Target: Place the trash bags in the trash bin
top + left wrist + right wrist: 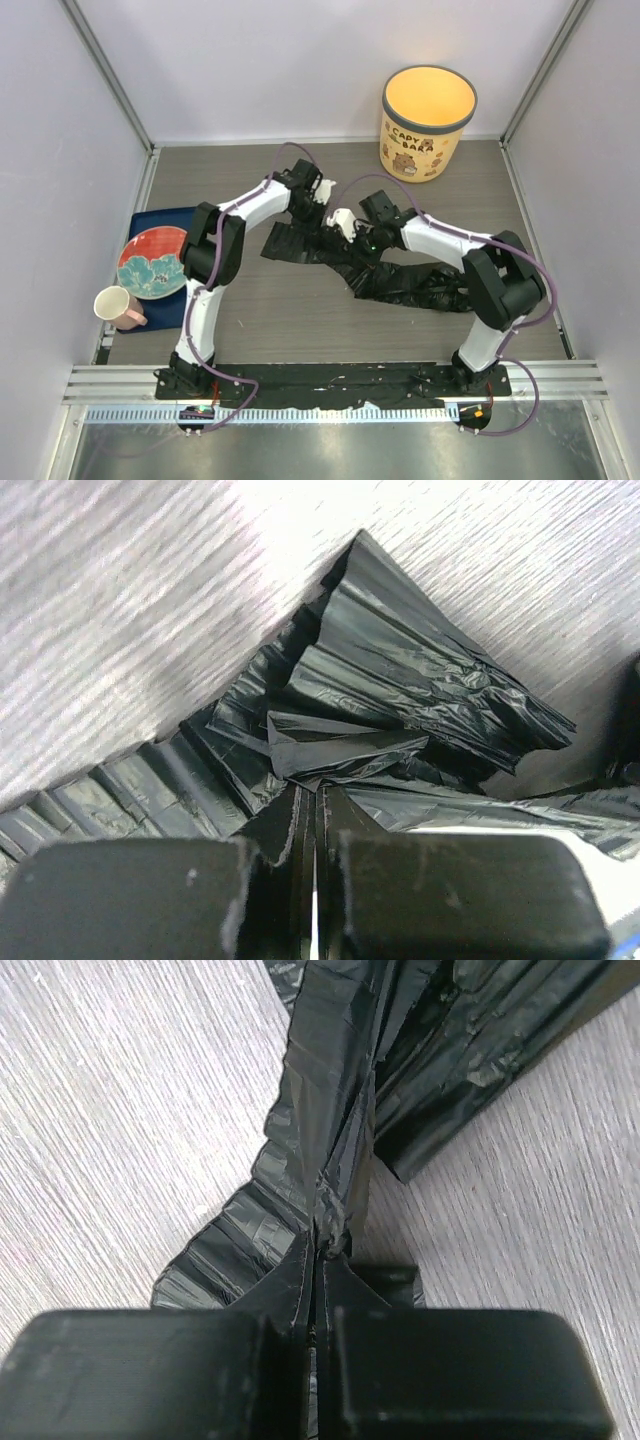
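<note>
The trash bags (400,280) lie as one long crinkled sheet of glossy black film across the middle of the table. In the left wrist view the trash bags (400,680) rise in folds that converge at my left gripper (315,792), which is shut on a pinch of the film. My left gripper (325,222) works the sheet's left part. My right gripper (346,236) is close beside it, and in its wrist view the right gripper (319,1245) is shut on a puckered ridge of the trash bags (330,1110). The cream-yellow trash bin (428,125) stands upright at the far right, apart from both grippers.
A patterned plate (152,262) rests on a blue mat (150,222) at the left edge, with a pink mug (117,306) just in front of it. Grey walls enclose the table on three sides. A metal rail (340,385) runs along the near edge.
</note>
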Action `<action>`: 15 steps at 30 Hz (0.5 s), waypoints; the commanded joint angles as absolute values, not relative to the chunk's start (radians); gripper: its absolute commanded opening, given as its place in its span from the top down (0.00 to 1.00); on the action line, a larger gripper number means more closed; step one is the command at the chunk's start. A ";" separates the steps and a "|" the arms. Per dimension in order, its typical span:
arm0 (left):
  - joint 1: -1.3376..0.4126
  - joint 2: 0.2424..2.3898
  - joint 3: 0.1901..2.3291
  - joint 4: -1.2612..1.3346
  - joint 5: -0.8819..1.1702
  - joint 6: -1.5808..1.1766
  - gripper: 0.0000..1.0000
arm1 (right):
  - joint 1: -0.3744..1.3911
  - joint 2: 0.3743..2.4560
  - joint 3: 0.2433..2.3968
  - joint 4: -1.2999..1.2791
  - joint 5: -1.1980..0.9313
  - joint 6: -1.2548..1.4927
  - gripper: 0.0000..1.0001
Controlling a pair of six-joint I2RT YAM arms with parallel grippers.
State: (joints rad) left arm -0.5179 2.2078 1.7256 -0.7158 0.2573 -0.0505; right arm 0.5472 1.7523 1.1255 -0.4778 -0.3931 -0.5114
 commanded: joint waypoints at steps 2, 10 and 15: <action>-0.336 2.240 1.672 -0.778 0.115 -0.077 1.00 | 0.496 1.545 0.994 -0.548 -0.292 -0.502 0.99; -0.247 2.200 1.591 -0.770 0.086 -0.112 1.00 | 0.394 1.459 0.924 -0.546 -0.212 -0.462 0.99; -0.241 2.163 1.606 -0.769 0.170 -0.110 1.00 | 0.390 1.436 0.925 -0.534 -0.300 -0.468 0.99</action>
State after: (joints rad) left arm -0.2134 2.1597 1.6436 -0.7593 0.2558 -0.1497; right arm 0.3790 1.4799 0.9192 -0.5255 -0.2443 -0.4774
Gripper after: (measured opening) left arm 0.012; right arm 0.040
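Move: I have one black trash bag strip pinched in both closed hands. Its taut stretch is centred about 6 cm right and 4 cm back of my left hand, and about 6 cm left and 4 cm ahead of my right hand, nearly level with both. The strip's long tail lies some 11 cm right and 5 cm back of my right hand; the trash bin stands about 10 cm right and 25 cm ahead of it. The plate is roughly 36 cm left and 7 cm back of my left hand. I pull my hands apart against each other through the trash bag, easing off slowly and then jerking quickly. My left hand sweeps about 13 cm left, low and level, drawing back a little before curving forward and turning some 25 degrees counter-clockwise. My right goes about 10 cm right, lifting roughly 2 cm and turning clockwise; both grips stay shut. ##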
